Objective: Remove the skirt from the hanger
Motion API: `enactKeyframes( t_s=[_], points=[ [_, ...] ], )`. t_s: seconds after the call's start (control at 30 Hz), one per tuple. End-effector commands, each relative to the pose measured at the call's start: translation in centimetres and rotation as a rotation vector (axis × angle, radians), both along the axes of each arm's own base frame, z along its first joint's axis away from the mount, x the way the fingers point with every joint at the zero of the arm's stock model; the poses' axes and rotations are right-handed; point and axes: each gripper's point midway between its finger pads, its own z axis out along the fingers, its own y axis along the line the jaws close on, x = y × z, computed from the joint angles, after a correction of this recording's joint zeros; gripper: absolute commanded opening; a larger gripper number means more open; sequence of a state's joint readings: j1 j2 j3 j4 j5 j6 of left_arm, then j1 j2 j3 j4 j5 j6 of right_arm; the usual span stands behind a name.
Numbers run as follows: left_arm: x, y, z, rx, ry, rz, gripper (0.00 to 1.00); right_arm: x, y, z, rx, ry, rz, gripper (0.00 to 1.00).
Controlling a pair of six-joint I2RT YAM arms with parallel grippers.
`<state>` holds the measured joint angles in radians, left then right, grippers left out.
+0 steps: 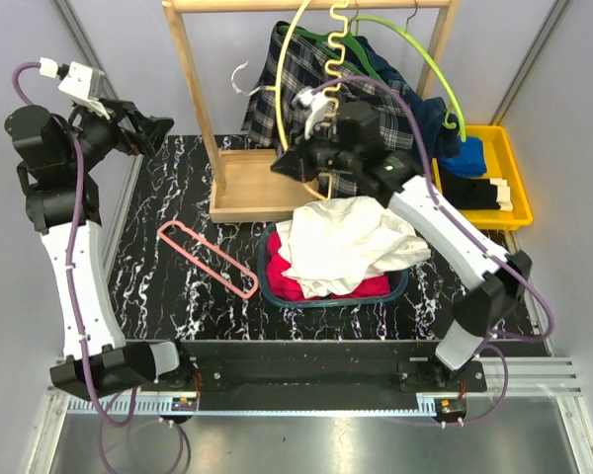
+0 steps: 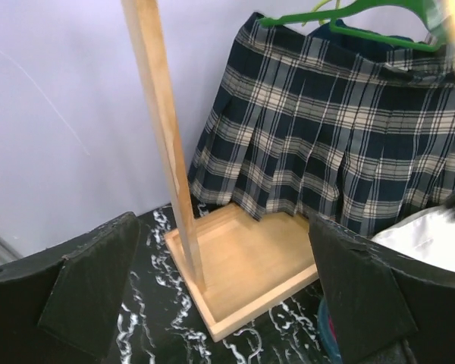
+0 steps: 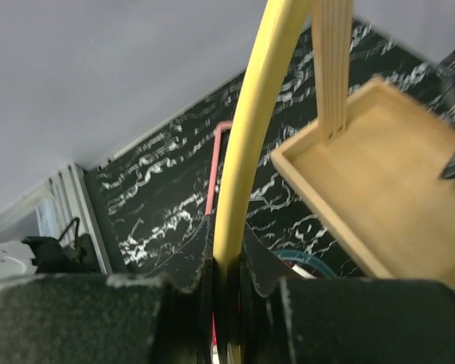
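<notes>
The plaid skirt (image 1: pixel 287 79) hangs on the wooden rack from the dark green hanger (image 1: pixel 321 41); both also show in the left wrist view, the skirt (image 2: pixel 326 129) below the hanger (image 2: pixel 341 11). My right gripper (image 1: pixel 295 163) is in front of the skirt's lower part, shut on the pale yellow hanger (image 1: pixel 282 89), whose rod runs between the jaws in the right wrist view (image 3: pixel 250 136). My right gripper (image 3: pixel 229 265) does not touch the skirt. My left gripper (image 1: pixel 158 133) is open and empty, raised left of the rack, facing the skirt (image 2: pixel 227 296).
The wooden rack (image 1: pixel 193 79) stands on a tray base (image 1: pixel 247 183). A pink hanger (image 1: pixel 208 259) lies on the marble table. A basket (image 1: pixel 269 281) holds white and red cloth. A lime-green hanger (image 1: pixel 430 64) and a denim garment (image 1: pixel 425 109) hang at the right. A yellow bin (image 1: pixel 509 168) stands far right.
</notes>
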<state>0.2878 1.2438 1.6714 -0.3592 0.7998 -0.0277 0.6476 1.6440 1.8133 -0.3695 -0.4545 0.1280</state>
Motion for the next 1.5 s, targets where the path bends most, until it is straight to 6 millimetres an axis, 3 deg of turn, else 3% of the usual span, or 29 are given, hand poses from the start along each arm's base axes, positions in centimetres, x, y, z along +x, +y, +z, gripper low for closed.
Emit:
enactKeyframes(
  t_s=[0.0, 0.03, 0.07, 0.1, 0.17, 0.2, 0.23, 0.3, 0.33, 0.37, 0.47, 0.53, 0.67, 0.87, 0.97, 1.23, 1.33, 1.47],
  points=[
    [0.0, -0.4, -0.9, -0.063, 0.014, -0.055, 0.99, -3.7, 2.5, -2.0, -0.042, 0.015, 0.085, 0.00],
    [0.2, -0.3, -1.7, -0.069, 0.033, -0.059, 0.99, -5.5, 3.3, -1.9, -0.071, -0.063, 0.112, 0.00],
    [0.2, -0.4, -2.1, -0.070, 0.041, -0.066, 0.99, -5.2, 2.5, -3.1, -0.119, -0.091, 0.040, 0.00],
    [0.3, -0.4, -2.4, -0.070, 0.046, -0.067, 0.99, -6.3, 1.2, -0.9, -0.102, -0.166, 0.018, 0.00],
    [0.5, -0.3, -3.0, -0.078, 0.062, -0.064, 0.99, -6.8, -0.5, -0.1, -0.120, -0.233, -0.046, 0.00],
    [0.7, -0.3, -3.2, -0.090, 0.075, -0.067, 0.99, -7.7, -2.0, 2.2, -0.090, -0.283, -0.074, 0.00],
    [0.7, -0.4, -3.2, -0.096, 0.078, -0.071, 0.99, -7.8, -3.1, 3.3, -0.095, -0.326, -0.099, 0.00],
    [0.9, -0.6, -3.6, -0.113, 0.098, -0.084, 0.99, -8.7, -5.4, 7.9, -0.042, -0.407, -0.154, 0.00],
    [0.9, -0.7, -3.4, -0.112, 0.092, -0.089, 0.99, -9.3, -5.9, 8.9, -0.043, -0.422, -0.142, 0.00],
    [1.1, -0.7, -3.4, -0.114, 0.090, -0.085, 0.99, -11.0, -6.3, 12.2, 0.019, -0.454, -0.097, 0.00],
    [1.6, -0.6, -1.9, -0.151, 0.075, -0.077, 0.99, -13.4, -4.9, 12.4, 0.036, -0.363, 0.050, 0.00],
    [1.5, -0.4, -0.8, -0.191, 0.062, -0.062, 0.99, -13.8, -4.5, 11.6, 0.045, -0.312, 0.072, 0.00],
    [0.4, 0.7, 1.8, -0.274, 0.004, -0.044, 0.99, -12.3, -3.7, 7.4, -0.019, -0.239, 0.035, 0.00],
    [-1.0, 4.3, 4.9, -0.430, -0.032, 0.033, 0.99, -12.3, -1.5, 3.5, -0.095, -0.137, 0.131, 0.00],
    [-1.8, 5.6, 4.5, -0.470, -0.032, 0.085, 0.99, -11.9, 0.1, 1.0, -0.165, -0.075, 0.189, 0.00],
    [-2.5, 5.5, 2.4, -0.429, 0.015, 0.074, 0.99, -11.4, 4.7, -0.5, -0.152, -0.007, 0.344, 0.00],
    [-2.2, 5.5, 1.8, -0.433, 0.015, 0.058, 0.99, -11.6, 6.5, -2.1, -0.142, 0.059, 0.412, 0.00],
    [-1.6, 5.3, 1.2, -0.466, 0.025, 0.009, 0.99, -11.7, 8.9, -5.9, -0.165, 0.176, 0.452, 0.00]
  ],
)
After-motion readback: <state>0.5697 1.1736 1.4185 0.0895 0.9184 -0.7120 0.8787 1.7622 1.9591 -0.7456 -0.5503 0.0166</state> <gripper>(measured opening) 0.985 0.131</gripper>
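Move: The right hand already holds the empty yellow hanger. The spot it heads for seems to be the table by the pink hanger, about 20 cm to its left, 5 cm ahead and 38 cm below. The basket with the taken-off skirt lies some 13 cm to its right, 4 cm ahead and 32 cm lower; the hanging plaid skirt is roughly 23 cm ahead and 10 cm right, 5 cm lower. From the left hand, the pink hanger lies straight below by about 48 cm, 3 cm ahead. Keeping its pinch on the yellow hanger, the right hand draws back towards the base with a quick dip, swings up over 20 cm, then sinks as far again and edges left towards the pink hanger. It ends about 11 cm back, 6 cm left and 6 cm lower, turned some 20 degrees counter-clockwise. The left hand, open and empty, dips, recovers, shifts 6 cm left and rolls left side down. ##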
